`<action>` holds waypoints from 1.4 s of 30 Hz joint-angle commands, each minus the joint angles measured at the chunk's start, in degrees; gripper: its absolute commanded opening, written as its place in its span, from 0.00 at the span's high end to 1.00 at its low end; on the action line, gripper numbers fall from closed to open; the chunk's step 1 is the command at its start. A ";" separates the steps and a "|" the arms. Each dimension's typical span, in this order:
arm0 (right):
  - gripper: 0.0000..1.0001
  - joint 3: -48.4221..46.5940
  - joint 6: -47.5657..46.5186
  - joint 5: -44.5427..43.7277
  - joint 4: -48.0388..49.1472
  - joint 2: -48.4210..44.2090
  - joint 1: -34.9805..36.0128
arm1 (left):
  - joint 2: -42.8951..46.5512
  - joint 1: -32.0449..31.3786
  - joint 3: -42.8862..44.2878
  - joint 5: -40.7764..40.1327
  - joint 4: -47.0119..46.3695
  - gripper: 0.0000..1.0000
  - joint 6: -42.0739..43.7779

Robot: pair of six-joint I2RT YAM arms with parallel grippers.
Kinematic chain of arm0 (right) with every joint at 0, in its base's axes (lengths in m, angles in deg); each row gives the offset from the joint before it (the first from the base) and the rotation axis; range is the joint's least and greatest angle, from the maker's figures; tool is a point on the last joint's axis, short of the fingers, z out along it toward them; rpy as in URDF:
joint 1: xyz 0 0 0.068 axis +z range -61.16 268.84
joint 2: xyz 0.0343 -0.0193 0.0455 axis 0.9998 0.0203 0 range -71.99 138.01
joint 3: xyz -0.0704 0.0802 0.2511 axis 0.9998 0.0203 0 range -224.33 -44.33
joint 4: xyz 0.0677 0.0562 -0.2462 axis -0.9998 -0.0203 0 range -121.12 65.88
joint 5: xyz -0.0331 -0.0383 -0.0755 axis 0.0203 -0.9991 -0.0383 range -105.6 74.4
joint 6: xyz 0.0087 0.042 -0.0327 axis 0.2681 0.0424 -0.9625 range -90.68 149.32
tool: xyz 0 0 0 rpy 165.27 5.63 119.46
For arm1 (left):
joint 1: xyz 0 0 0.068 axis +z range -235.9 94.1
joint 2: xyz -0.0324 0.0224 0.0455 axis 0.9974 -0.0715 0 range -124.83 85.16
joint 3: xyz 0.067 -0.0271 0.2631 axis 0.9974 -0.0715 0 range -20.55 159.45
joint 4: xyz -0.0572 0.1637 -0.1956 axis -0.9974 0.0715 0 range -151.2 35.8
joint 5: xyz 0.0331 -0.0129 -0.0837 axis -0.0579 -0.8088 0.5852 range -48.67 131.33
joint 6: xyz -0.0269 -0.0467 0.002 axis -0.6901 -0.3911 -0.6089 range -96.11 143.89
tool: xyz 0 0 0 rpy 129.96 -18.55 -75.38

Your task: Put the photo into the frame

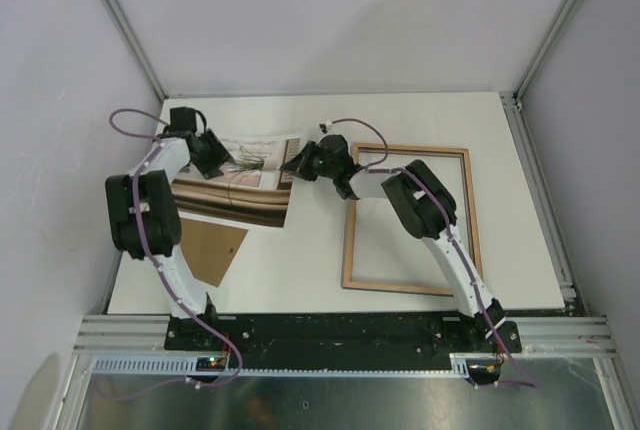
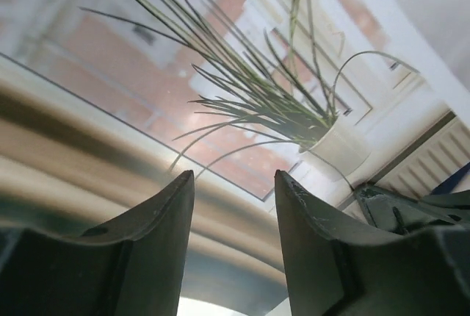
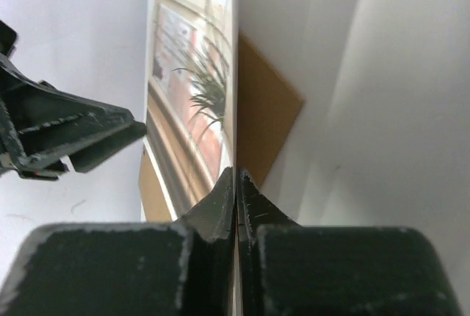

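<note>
The photo (image 1: pixel 240 190) shows a potted plant at a window with brown curtains. It is held picture side up, off the table, on the left half. My right gripper (image 1: pixel 293 162) is shut on its right edge; in the right wrist view the jaws (image 3: pixel 235 176) pinch the thin sheet (image 3: pixel 191 88) edge-on. My left gripper (image 1: pixel 218 158) is open just above the photo's far left part; its view shows the print (image 2: pixel 220 59) close beyond the spread fingers (image 2: pixel 235 176). The frame (image 1: pixel 420 148) lies on the right, wood back up, with nothing inside it.
A brown cardboard backing board (image 1: pixel 212 248) lies on the table under the photo's near edge and also shows in the right wrist view (image 3: pixel 264 110). Grey walls and metal posts close in the white table (image 1: pixel 520 250). The right arm reaches across the frame.
</note>
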 commanded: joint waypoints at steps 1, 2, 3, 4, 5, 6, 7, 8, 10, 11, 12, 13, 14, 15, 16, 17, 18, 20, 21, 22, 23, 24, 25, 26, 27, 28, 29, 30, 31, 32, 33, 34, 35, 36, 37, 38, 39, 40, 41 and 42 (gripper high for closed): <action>1.00 3.15 -5.74 -2.21 -0.32 -14.09 -1.37 | 12.41 0.33 -0.40 2.90 -0.70 0.47 -0.41; 1.00 4.25 -6.51 -2.37 -0.81 -16.19 -1.98 | 14.37 0.31 -0.45 3.51 -0.68 0.47 -0.74; 1.00 5.03 -7.11 -2.41 -2.02 -18.69 -2.47 | 15.88 0.21 -0.39 3.94 -0.67 0.47 -0.99; 1.00 5.81 -7.90 -2.38 -3.11 -21.30 -3.15 | 17.55 0.12 -0.27 4.51 -0.70 0.46 -1.29; 1.00 6.37 -8.68 -2.41 -4.97 -23.48 -3.62 | 18.74 -0.06 -0.08 4.97 -0.68 0.46 -1.53; 1.00 7.10 -9.96 -2.47 -6.78 -26.29 -4.30 | 19.95 -0.23 0.15 5.33 -0.67 0.46 -1.69; 1.00 7.68 -11.08 -2.81 -9.31 -28.53 -4.81 | 20.95 -0.54 0.30 5.65 -0.66 0.46 -1.91; 1.00 8.41 -12.82 -3.16 -11.68 -31.58 -5.55 | 21.85 -0.87 0.47 5.98 -0.66 0.46 -2.06; 1.00 9.75 -16.24 -4.10 -17.38 -37.34 -7.21 | 23.01 -1.63 0.55 6.62 -0.72 0.46 -2.39; 1.00 10.23 -18.00 -4.72 -21.03 -40.03 -8.11 | 23.40 -1.90 0.51 6.99 -0.69 0.46 -2.69; 1.00 10.52 -20.24 -5.21 -23.91 -43.62 -9.40 | 23.69 -2.39 0.48 7.31 -0.67 0.46 -2.85; 1.00 10.66 -22.11 -5.63 -27.37 -46.51 -10.66 | 23.92 -2.80 0.52 7.51 -0.66 0.46 -2.92; 1.00 10.65 -24.58 -5.75 -30.59 -50.33 -12.47 | 24.08 -3.45 0.53 7.48 -0.66 0.46 -2.96; 1.00 10.29 -26.56 -5.50 -34.49 -53.60 -14.61 | 24.16 -3.95 0.59 7.42 -0.70 0.46 -2.94; 1.00 9.80 -29.36 -5.51 -37.98 -57.61 -16.43 | 24.20 -4.56 0.66 7.39 -0.77 0.46 -2.92; 1.00 8.94 -31.67 -6.22 -42.05 -60.67 -18.39 | 24.18 -5.03 0.82 7.42 -0.80 0.45 -2.96; 1.00 8.12 -35.21 -7.59 -45.62 -64.35 -19.72 | 24.03 -5.62 0.99 7.53 -0.81 0.45 -3.02; 1.00 5.39 -41.77 -11.42 -53.49 -69.97 -21.45 | 23.42 -6.42 1.41 7.73 -0.98 0.45 -3.25; 1.00 3.92 -44.74 -13.35 -57.32 -72.08 -21.60 | 22.82 -7.59 1.68 7.81 -1.17 0.45 -3.34; 1.00 2.88 -47.67 -15.37 -60.07 -74.49 -21.64 | 22.30 -8.79 1.95 7.90 -1.26 0.45 -3.43; 1.00 1.92 -50.41 -17.96 -62.98 -76.49 -20.86 | 21.42 -9.66 2.35 8.38 -1.44 0.45 -3.57; 1.00 1.40 -52.44 -21.45 -64.97 -78.46 -19.82 | 20.63 -10.83 2.59 8.84 -1.53 0.45 -3.68; 1.00 1.18 -54.29 -24.30 -66.88 -80.41 -17.93 | 19.45 -11.78 2.98 9.55 -1.67 0.45 -3.60; 1.00 1.16 -55.57 -28.31 -68.54 -81.74 -16.02 | 18.46 -13.48 3.35 10.08 -1.73 0.44 -2.82; 1.00 1.50 -56.52 -31.51 -69.55 -83.06 -13.44 | 16.78 -15.16 4.14 10.57 -1.72 0.44 -2.03; 1.00 1.94 -57.08 -35.08 -69.96 -84.03 -11.62 | 15.37 -17.50 4.63 10.68 -1.76 0.44 -1.02; 1.00 2.86 -57.58 -37.35 -70.04 -84.95 -9.97 | 13.83 -20.25 4.92 9.90 -1.73 0.44 -0.38; 1.00 3.58 -57.87 -39.24 -69.99 -85.50 -9.01 | 12.18 -22.42 5.06 8.33 -1.68 0.44 0.16; 1.00 4.12 -58.02 -40.62 -69.96 -85.69 -8.44 | 10.91 -24.69 5.22 6.88 -1.65 0.44 0.60; 1.00 4.43 -58.22 -41.75 -70.00 -85.78 -8.20 | 9.23 -26.44 5.30 5.45 -1.64 0.44 1.00; 1.00 4.41 -58.55 -42.57 -70.01 -85.61 -7.99 | 7.81 -28.32 5.65 4.43 -1.59 0.44 1.37; 1.00 4.09 -58.84 -43.30 -70.11 -85.43 -7.89 | 6.01 -29.88 5.96 2.73 -1.43 0.44 2.09; 1.00 3.80 -59.12 -43.79 -70.15 -85.08 -7.84 | 4.58 -31.84 6.68 1.23 -1.17 0.44 2.75; 1.00 3.57 -59.26 -44.08 -70.13 -84.82 -7.81 | 2.68 -33.27 7.79 -0.54 -0.52 0.44 3.70; 1.00 3.45 -60.03 -44.49 -70.08 -84.56 -7.75 | 1.33 -34.86 8.61 -1.77 -0.06 0.44 4.31; 1.00 3.39 -60.59 -44.78 -70.01 -84.34 -7.77 | -0.18 -36.05 9.50 -3.22 0.39 0.44 5.05; 1.00 3.37 -60.96 -45.10 -69.93 -84.18 -7.78 | -1.24 -37.30 10.12 -4.39 0.66 0.44 5.55; 1.00 3.39 -61.19 -45.31 -69.85 -84.06 -7.78 | -2.34 -38.24 10.87 -5.50 0.97 0.44 6.07; 1.00 3.41 -61.30 -45.45 -69.76 -84.00 -7.87 | -3.20 -39.01 11.42 -6.23 1.26 0.44 6.46; 1.00 3.37 -61.36 -45.57 -69.72 -83.97 -7.92 | -3.98 -39.62 12.01 -6.90 1.44 0.44 6.78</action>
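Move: Already pinched at its right edge in the right hand, the photo has its middle about 13 cm left and 2 cm back. The empty frame it is bound for lies flat, its middle some 29 cm right of the right hand and 12 cm back; the brown board, half under the photo, is about 20 cm left and 10 cm back. For the half-open left hand, the frame is roughly 47 cm right and 14 cm back, with the photo just below, 4 cm right and 4 cm back. All lie about 4 cm below the hands. Keeping its shut grip on the photo's edge, the right hand climbs about 40 cm while swinging as far to the right and then back, carrying the photo high over the frame as the wrist turns its fingers from forward-left to nearly level and straight ahead. The left hand rises clear of the photo, then goes right about 28 cm and sinks again beside the frame's left rail, turning some 40 degrees clockwise, fingers still half open. ##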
